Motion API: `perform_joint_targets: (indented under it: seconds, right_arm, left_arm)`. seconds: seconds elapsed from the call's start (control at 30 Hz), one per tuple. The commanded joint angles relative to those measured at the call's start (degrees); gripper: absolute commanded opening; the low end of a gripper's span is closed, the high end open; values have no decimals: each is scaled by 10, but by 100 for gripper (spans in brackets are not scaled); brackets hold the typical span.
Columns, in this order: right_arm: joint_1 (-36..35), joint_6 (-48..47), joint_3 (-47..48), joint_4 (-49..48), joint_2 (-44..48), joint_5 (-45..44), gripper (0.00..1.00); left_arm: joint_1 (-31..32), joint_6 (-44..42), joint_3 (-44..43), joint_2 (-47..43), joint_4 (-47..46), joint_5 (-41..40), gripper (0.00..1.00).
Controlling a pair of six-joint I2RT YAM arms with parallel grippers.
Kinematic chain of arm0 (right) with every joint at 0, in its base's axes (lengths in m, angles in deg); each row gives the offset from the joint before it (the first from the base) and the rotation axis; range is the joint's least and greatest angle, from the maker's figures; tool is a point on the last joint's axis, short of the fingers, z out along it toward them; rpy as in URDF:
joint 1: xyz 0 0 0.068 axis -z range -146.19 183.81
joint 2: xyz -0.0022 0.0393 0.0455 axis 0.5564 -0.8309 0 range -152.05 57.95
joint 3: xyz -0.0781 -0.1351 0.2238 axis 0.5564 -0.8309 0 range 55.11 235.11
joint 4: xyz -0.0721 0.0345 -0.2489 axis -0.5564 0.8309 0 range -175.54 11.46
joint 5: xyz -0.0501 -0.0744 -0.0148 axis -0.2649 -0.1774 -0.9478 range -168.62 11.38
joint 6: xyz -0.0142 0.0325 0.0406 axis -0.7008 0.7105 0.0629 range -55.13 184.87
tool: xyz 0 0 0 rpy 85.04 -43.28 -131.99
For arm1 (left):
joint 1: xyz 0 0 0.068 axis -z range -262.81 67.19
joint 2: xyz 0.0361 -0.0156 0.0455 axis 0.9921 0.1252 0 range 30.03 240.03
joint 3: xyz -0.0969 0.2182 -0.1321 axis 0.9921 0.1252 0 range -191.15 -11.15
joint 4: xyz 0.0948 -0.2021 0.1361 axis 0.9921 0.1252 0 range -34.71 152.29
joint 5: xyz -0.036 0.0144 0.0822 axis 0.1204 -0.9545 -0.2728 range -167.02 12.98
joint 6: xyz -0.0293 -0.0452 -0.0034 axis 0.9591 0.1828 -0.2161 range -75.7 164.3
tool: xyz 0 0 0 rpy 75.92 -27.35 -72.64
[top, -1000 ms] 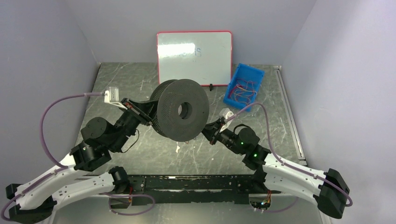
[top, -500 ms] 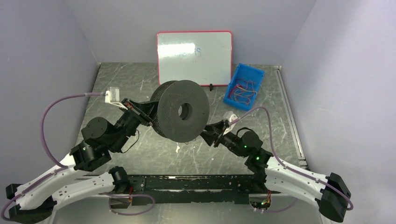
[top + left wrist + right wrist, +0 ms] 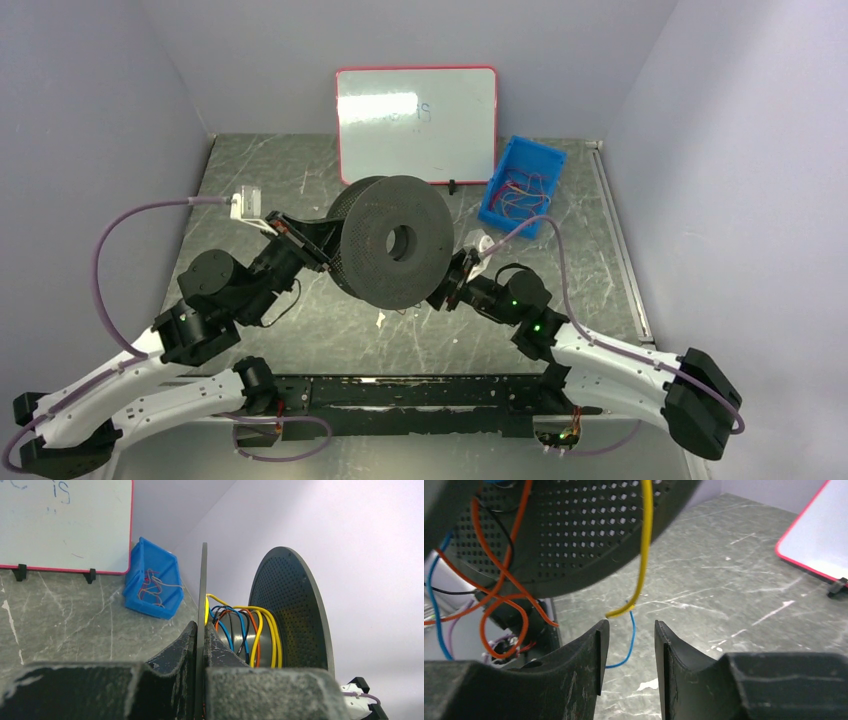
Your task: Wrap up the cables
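Note:
A black perforated spool (image 3: 395, 240) hangs above the table, and my left gripper (image 3: 202, 630) is shut on the thin edge of its near flange (image 3: 203, 580). Yellow, orange, blue and black cables (image 3: 260, 630) are wound loosely round the hub. My right gripper (image 3: 630, 627) sits just under the spool's right side (image 3: 447, 285), open with nothing between its fingers. A yellow cable (image 3: 645, 540) hangs off the spool, its bent end just above the left fingertip. A thin blue cable (image 3: 632, 625) dangles behind the gap. Orange cable (image 3: 499, 585) loops loosely at the left.
A blue bin (image 3: 520, 185) holding more thin cables stands at the back right. A red-framed whiteboard (image 3: 416, 120) leans against the back wall. Grey walls close in the table on both sides.
My right gripper has gone from shut to open and moved in closer under the spool. The spool and left gripper have shifted slightly right.

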Motion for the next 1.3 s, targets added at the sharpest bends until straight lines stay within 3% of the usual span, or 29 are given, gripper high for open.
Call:
perform_joint_targets:
  seconds: [0.0,0.3,0.4,0.5,0.53,1.07,1.27]
  right_arm:
    - [3,23,22,-55,-22,63,42]
    - [3,41,20,-114,-57,65,40]
    - [3,37,23,-113,-64,64,28]
    - [3,29,20,-103,-57,58,3]
    - [3,27,17,-97,-52,55,0]
    - [1,62,-102,45,75,31,0]
    - [-21,70,-73,94,42,47,0]
  left_arm:
    - [1,16,-22,-3,-56,14,7]
    - [1,14,-28,4,-58,23,7]
    - [1,14,-30,5,-57,23,7]
    - [1,11,-31,2,-57,20,7]
    - [1,10,-31,3,-57,19,7]
    - [1,-46,-31,14,-69,-55,7]
    - [1,-72,-9,37,-98,-95,7]
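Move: Just off the right fingertips hangs the free end of the yellow cable, about 2 cm to the left, 1 cm back and 1 cm higher. The spool's middle lies some 8 cm left, 5 cm forward and 15 cm above the right hand; an orange loop dangles about 6 cm left and 5 cm back. From the left hand, the spool's middle is about 8 cm right and 4 cm ahead, the yellow end roughly 14 cm right, 2 cm back and 14 cm below. Easing about 2 cm left and 1 cm back with open fingers, the right hand closes on the hanging end of the yellow cable, then draws it down some 5 cm and also right and back, away from the spool, tipping its fingers slightly down. The left hand keeps its pinch on the spool's flange, late on sinking and going forward about 2 cm each while rolling its left side up roughly 10 degrees. ##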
